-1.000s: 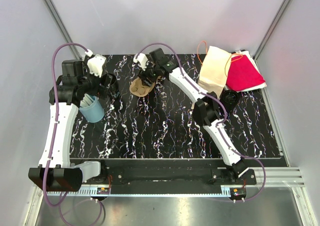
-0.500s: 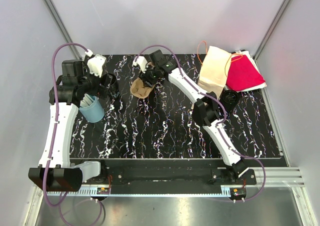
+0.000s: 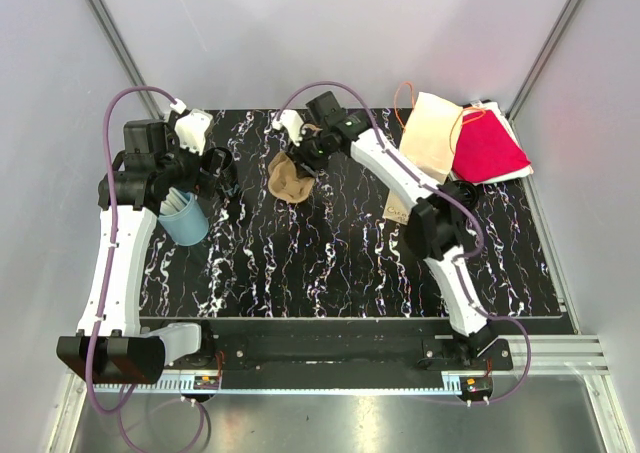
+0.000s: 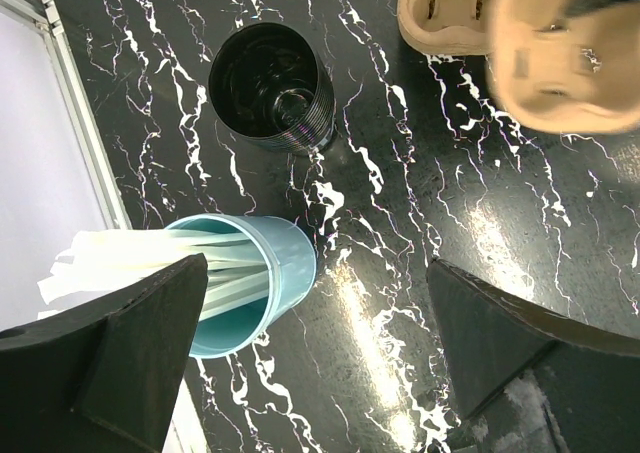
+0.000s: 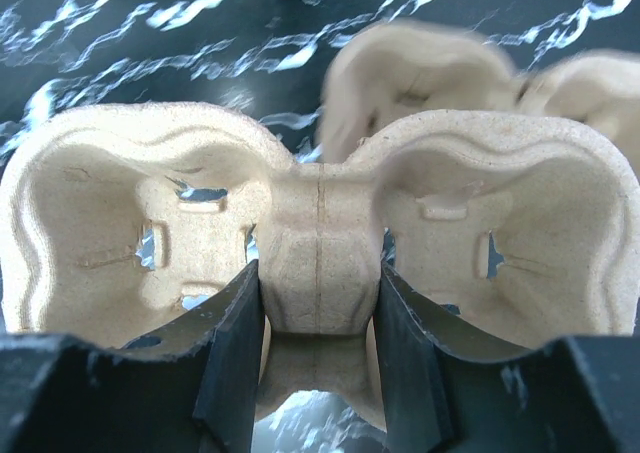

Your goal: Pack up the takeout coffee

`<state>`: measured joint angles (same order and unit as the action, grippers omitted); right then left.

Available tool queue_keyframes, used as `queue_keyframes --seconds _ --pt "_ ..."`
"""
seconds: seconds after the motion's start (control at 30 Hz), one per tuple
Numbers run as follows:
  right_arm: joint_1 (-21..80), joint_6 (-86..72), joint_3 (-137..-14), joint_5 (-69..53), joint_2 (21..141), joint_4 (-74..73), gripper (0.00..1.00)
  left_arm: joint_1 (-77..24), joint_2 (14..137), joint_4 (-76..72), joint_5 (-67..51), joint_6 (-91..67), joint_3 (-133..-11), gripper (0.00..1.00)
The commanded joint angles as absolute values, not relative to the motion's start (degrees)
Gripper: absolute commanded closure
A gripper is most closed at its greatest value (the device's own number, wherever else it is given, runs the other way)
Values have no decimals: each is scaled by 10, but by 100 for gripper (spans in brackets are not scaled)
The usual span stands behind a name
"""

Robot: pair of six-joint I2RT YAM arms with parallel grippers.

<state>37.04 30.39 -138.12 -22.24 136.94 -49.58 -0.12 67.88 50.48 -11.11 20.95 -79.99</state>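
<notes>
My right gripper is shut on the middle ridge of a brown moulded-pulp cup carrier, which hangs just above the table. From above, that carrier is at the back centre under the right gripper. A second carrier lies on the table beside the held, blurred one. A black cup stands upright and empty. My left gripper is open above bare table, next to a teal cup holding white strips.
A beige bag with an orange cord and a red cloth lie at the back right corner. A small black round lid and a paper slip sit near the right arm. Grey walls enclose the table.
The right gripper's jaws have narrowed onto the carrier's ridge, and the arm has carried it slightly right and off the stack. The left arm has not moved.
</notes>
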Motion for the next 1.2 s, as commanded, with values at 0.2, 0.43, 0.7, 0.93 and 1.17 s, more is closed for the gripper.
queue_keyframes --seconds 0.2,0.43,0.7,0.93,1.17 --pt "381 305 -1014 -212 1121 -389 57 -1 667 484 -136 204 -810 1" --pt "381 278 -888 -177 1098 -311 58 -1 662 484 -139 201 -811 1" --pt "381 263 -836 -170 1096 -294 57 -1 652 486 -131 204 -809 1" --pt "381 255 -797 -154 1100 -280 56 -1 648 486 -127 207 -802 1" --pt "385 253 -788 -147 1085 -292 43 -1 645 486 -120 208 -807 1"
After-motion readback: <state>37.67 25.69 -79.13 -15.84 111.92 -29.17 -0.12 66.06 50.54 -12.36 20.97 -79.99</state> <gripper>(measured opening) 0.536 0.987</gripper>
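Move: The bare patch of table that the held cup carrier goes to lies some 11 cm back and 10 cm right of the right hand, about 13 cm below. The remaining carrier stack is about 8 cm ahead, neither left nor right, 11 cm below; the black cup about 20 cm left and 1 cm back, the paper bag roughly 29 cm right and 3 cm back. From the left hand, that patch lies about 27 cm right, 1 cm ahead and well below. The cup carrier, still pinched at its middle bridge by the right fingers, is swept back and to the right, clear of the stack, some 11 cm back and 10 cm right. It rises a couple of centimetres first, then is lowered to end 11 cm below its start, on the open marble. The wrist tilts about 15 degrees so the fingers point more steeply down. ##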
